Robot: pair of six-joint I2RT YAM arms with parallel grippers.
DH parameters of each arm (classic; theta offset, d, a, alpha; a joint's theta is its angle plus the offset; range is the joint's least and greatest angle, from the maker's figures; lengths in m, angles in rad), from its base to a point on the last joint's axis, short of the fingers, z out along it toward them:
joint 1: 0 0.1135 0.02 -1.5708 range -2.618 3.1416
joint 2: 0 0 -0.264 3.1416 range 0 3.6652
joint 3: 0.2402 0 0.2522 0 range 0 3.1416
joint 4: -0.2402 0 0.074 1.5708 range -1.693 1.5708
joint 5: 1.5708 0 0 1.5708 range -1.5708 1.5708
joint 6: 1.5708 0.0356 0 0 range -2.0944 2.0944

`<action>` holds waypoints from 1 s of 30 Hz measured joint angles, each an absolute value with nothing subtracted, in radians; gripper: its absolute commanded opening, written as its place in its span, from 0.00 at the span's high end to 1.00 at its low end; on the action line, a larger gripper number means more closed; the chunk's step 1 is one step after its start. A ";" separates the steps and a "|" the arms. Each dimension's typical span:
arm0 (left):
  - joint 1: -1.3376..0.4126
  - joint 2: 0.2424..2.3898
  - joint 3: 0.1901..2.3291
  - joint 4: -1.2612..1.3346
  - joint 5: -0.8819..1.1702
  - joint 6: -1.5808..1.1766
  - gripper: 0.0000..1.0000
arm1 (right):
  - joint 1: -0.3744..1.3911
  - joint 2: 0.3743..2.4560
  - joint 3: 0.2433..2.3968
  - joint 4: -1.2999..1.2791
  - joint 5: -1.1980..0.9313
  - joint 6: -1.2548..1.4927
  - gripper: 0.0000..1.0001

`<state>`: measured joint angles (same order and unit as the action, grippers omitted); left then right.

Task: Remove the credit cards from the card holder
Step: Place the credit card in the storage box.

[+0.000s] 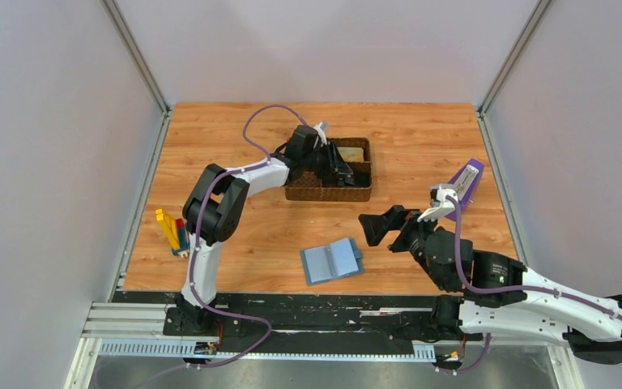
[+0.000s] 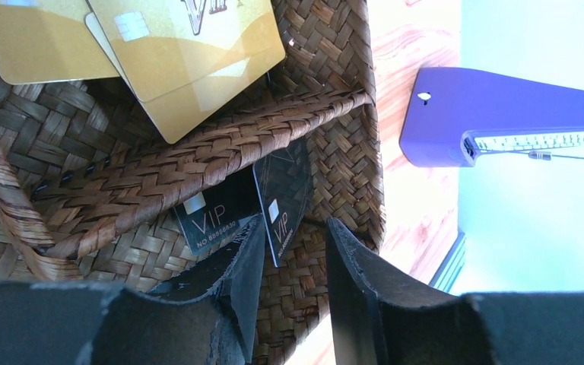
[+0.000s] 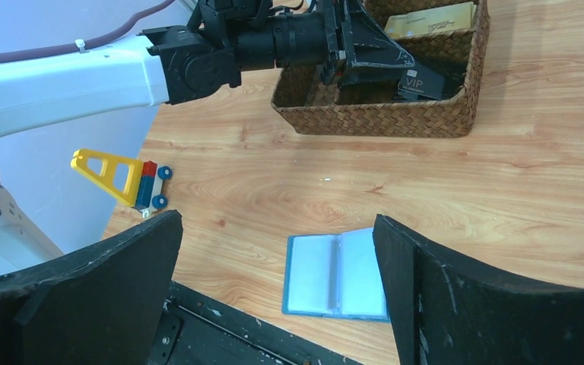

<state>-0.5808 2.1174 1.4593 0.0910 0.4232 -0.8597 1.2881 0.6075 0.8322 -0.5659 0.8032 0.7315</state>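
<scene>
The card holder [image 1: 332, 261] lies open and flat on the table near the front edge, its pale blue pockets [image 3: 338, 274] facing up. Gold credit cards [image 2: 190, 53] lie in the far compartment of the brown woven tray [image 1: 328, 193]. In the near compartment lies one black card [image 2: 213, 217], and a second black card [image 2: 283, 201] stands on edge against the divider. My left gripper [image 2: 296, 222] reaches into that near compartment, its jaws apart with the standing card between them. My right gripper [image 1: 385, 235] hovers wide open beside the holder, holding nothing.
A purple metronome [image 1: 467, 182] stands at the right side of the table, just beyond the tray's end [image 2: 334, 160]. Yellow, red and blue toy blocks [image 1: 170, 231] sit at the left edge. Grey walls close in the table on three sides.
</scene>
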 measured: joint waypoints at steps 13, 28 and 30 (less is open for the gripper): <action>-0.580 2.109 1.477 0.034 0.459 -0.834 0.57 | 1.288 0.667 0.831 -0.569 0.810 0.741 0.00; -0.574 1.816 1.444 -0.147 0.423 -0.747 0.56 | 1.288 0.845 0.831 -0.572 0.745 0.805 0.02; -0.568 1.745 1.407 -0.199 0.399 -0.725 0.56 | 1.288 0.880 0.831 -0.572 0.719 0.817 0.04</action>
<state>-0.5682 1.7447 1.4075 -0.1993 0.3992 -0.7246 1.2881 0.8803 0.8314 -0.5724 0.7185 0.8165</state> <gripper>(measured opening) 0.442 0.990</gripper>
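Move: The open card holder, lying flat on the table, is roughly 20 cm back and 7 cm to the left of the empty left hand and about 6 cm lower. The black VIP cards lie about 1 cm ahead, 2 cm to the right and 4 cm below that hand, the gold cards about 9 cm ahead and 2 cm left. From the right hand the holder is some 4 cm ahead, 10 cm left and 24 cm down; the storage box's middle is about 28 cm ahead and 11 cm left. Up and out of the storage box goes the left hand, after first edging back about a centimetre: it climbs some 11 cm, swinging back and left towards the card holder late on, its part-open fingers unchanged and tipping up slightly. The right hand, still wide open, sinks and moves left towards the holder, its fingers tilting down and its left side dipping; it touches nothing. ##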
